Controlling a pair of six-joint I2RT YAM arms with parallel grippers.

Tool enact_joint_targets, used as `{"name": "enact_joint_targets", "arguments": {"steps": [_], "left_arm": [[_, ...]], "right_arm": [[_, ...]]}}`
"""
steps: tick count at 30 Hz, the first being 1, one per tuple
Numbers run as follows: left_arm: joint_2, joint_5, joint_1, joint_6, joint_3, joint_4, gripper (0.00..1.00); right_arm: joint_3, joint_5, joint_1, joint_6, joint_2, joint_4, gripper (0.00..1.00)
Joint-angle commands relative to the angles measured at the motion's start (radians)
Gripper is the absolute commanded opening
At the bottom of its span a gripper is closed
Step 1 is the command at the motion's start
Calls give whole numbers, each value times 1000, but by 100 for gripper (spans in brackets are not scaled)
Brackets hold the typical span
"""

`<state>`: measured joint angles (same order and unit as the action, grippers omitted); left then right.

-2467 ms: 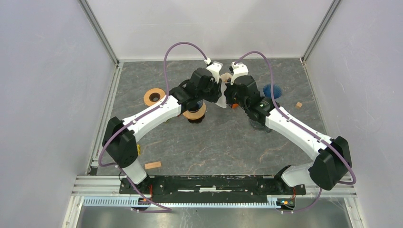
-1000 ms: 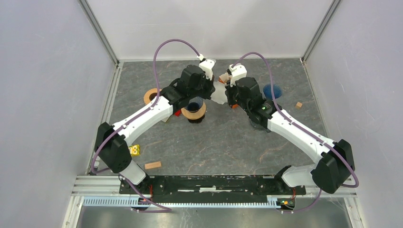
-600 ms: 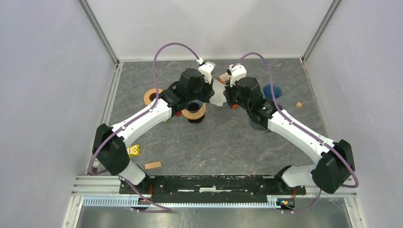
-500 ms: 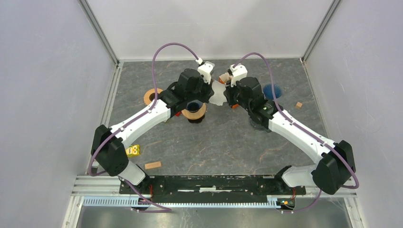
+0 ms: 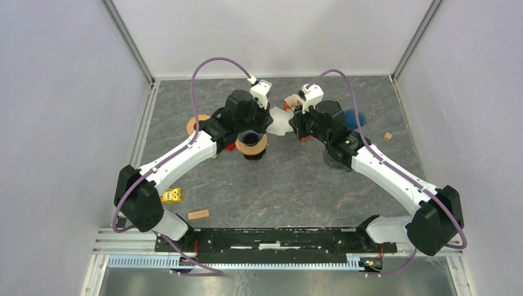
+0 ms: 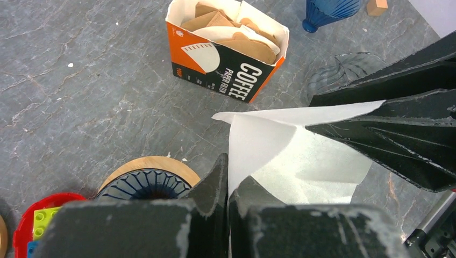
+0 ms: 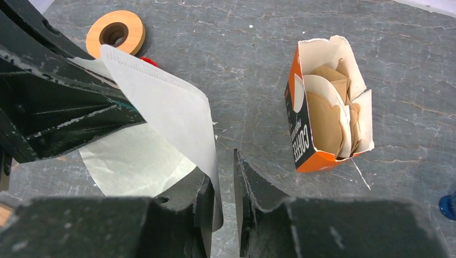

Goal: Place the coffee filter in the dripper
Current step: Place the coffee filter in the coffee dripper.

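Observation:
The white paper coffee filter (image 5: 280, 121) hangs in the air between the two grippers, at the back of the table. My left gripper (image 6: 228, 177) is shut on its near edge (image 6: 279, 156). Just to the left, below that gripper, stands the dripper (image 5: 251, 143), dark blue and ribbed, on a wooden ring (image 6: 142, 183). My right gripper (image 7: 225, 177) is open by a narrow gap. The filter's other edge (image 7: 161, 118) lies against the inner face of its left finger, and the table shows through the gap.
An orange box of filters (image 6: 228, 54) stands open behind the grippers. A blue ribbed cup (image 5: 356, 117) is at the back right and a wooden ring (image 5: 197, 125) at the left. Small wooden blocks (image 5: 198, 214) and a yellow brick (image 5: 172, 195) lie nearer the front.
The right gripper's jaws have parted and no longer pinch the filter. The left arm has drawn slightly to the left with the filter, towards the dripper.

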<state>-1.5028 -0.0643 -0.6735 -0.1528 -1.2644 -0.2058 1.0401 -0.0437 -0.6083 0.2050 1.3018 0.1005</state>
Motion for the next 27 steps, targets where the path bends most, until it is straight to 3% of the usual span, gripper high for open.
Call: {"name": "enact_joint_targets", "arguments": {"steps": [1, 5, 11, 27], "left_arm": [[57, -26, 12, 13, 10, 55, 5], [76, -21, 27, 14, 17, 38, 6], [106, -10, 32, 56, 22, -25, 6], [174, 41, 116, 89, 74, -203, 5]], "right_arm": [[-13, 81, 11, 13, -37, -62, 25], [1, 173, 13, -16, -36, -82, 30], [61, 297, 12, -67, -2, -63, 52], [169, 436, -41, -177, 79, -18, 60]]}}
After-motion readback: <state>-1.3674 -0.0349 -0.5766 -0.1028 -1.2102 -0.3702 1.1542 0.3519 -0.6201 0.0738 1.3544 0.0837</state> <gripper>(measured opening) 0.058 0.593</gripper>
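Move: The left fingers already pinch one edge of the coffee filter. From them the dripper, standing on its wooden ring and dark server, is about 5 cm left, 3 cm ahead and some 10 cm below. The filter box stands roughly 10 cm farther out than the dripper and 16 cm to its right. The red dish with bricks is 9 cm left of the dripper and 4 cm farther out. From the right hand the dripper lies around 12 cm left and 4 cm ahead. The right fingers, already slack around the filter's far edge, open wide and come free of it. The left keeps its pinch and carries the filter about 7 cm left towards the dripper, rising some 2 cm on the way and sinking back. The right hand follows about 6 cm left, climbs 4 cm, draws back 3 cm and turns some 25 degrees counter-clockwise. ##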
